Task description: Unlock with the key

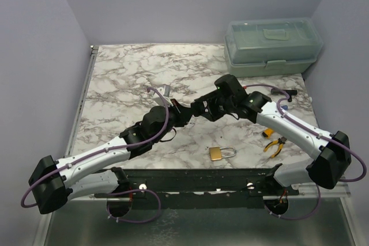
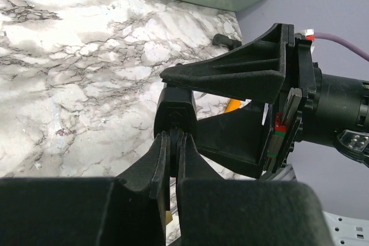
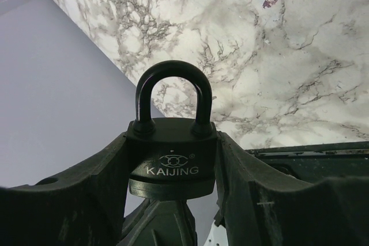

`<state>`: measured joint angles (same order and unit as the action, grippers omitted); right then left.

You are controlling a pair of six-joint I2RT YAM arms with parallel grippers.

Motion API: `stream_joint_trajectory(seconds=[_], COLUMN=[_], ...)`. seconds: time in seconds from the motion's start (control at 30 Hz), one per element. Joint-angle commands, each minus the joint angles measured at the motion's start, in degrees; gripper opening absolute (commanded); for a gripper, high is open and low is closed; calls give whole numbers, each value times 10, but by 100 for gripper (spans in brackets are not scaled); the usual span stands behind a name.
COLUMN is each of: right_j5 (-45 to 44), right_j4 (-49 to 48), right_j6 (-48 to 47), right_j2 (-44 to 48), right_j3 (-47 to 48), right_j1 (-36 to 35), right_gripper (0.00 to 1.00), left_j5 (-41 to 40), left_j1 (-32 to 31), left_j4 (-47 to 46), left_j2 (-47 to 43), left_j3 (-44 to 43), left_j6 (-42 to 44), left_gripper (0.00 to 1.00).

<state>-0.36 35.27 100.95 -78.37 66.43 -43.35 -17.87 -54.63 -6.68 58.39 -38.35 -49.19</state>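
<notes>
My right gripper (image 3: 172, 137) is shut on a black padlock (image 3: 172, 159) marked KAIJING, gripping its body by the sides, with the shackle closed and pointing away from the wrist. In the left wrist view my left gripper (image 2: 173, 137) is shut on a thin dark key (image 2: 172, 142), whose tip meets the padlock's underside (image 2: 174, 113). In the top view the two grippers meet above the table's middle, the left (image 1: 183, 113) and the right (image 1: 202, 109) tip to tip. The key's blade is hidden.
A brass padlock (image 1: 221, 153) lies on the marble table (image 1: 121, 79) near the front. Yellow-handled pliers (image 1: 275, 145) lie at the right. A pale green toolbox (image 1: 271, 47) stands at the back right.
</notes>
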Motion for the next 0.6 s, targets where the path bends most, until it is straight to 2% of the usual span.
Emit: stream_joint_trajectory(seconds=[0.0, 0.13, 0.17, 0.27, 0.33, 0.57], right_j5=[78, 69, 63, 47, 35, 16], right_j4=[-61, -46, -45, -43, -38, -27], right_j6=[10, 6, 8, 14, 17, 21], right_j2=[5, 9, 17, 39, 54, 74], right_j3=[56, 55, 46, 21, 7, -11], right_j1=[-27, -27, -27, -27, -27, -27], right_gripper=[0, 0, 0, 0, 0, 0], left_j5=[-13, -9, -10, -14, -17, -13], left_j1=[-4, -4, -4, -4, -4, -4], left_j4=[-28, -25, -20, 3, 20, 73], left_j2=[33, 21, 11, -26, -54, -148], left_j3=[4, 6, 8, 17, 24, 51], left_j6=[28, 38, 39, 45, 46, 54], left_gripper=[0, 0, 3, 16, 29, 56])
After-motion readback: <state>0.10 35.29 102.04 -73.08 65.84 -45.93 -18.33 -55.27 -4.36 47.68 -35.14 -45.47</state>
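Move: The left hand still pinches the key's black head between shut fingers, the key standing in the black padlock, whose middle lies about 2 cm ahead and 3 cm to the right, level with it. The right hand keeps that padlock between its pads; the key's head is roughly 2 cm back and 3 cm to the left, level. The brass padlock lies on the table about 12 cm back, 13 cm right and 20 cm below the left hand. Left fingers open off the key and withdraw left, up and back some 4 cm; right lifts its padlock up-back. ##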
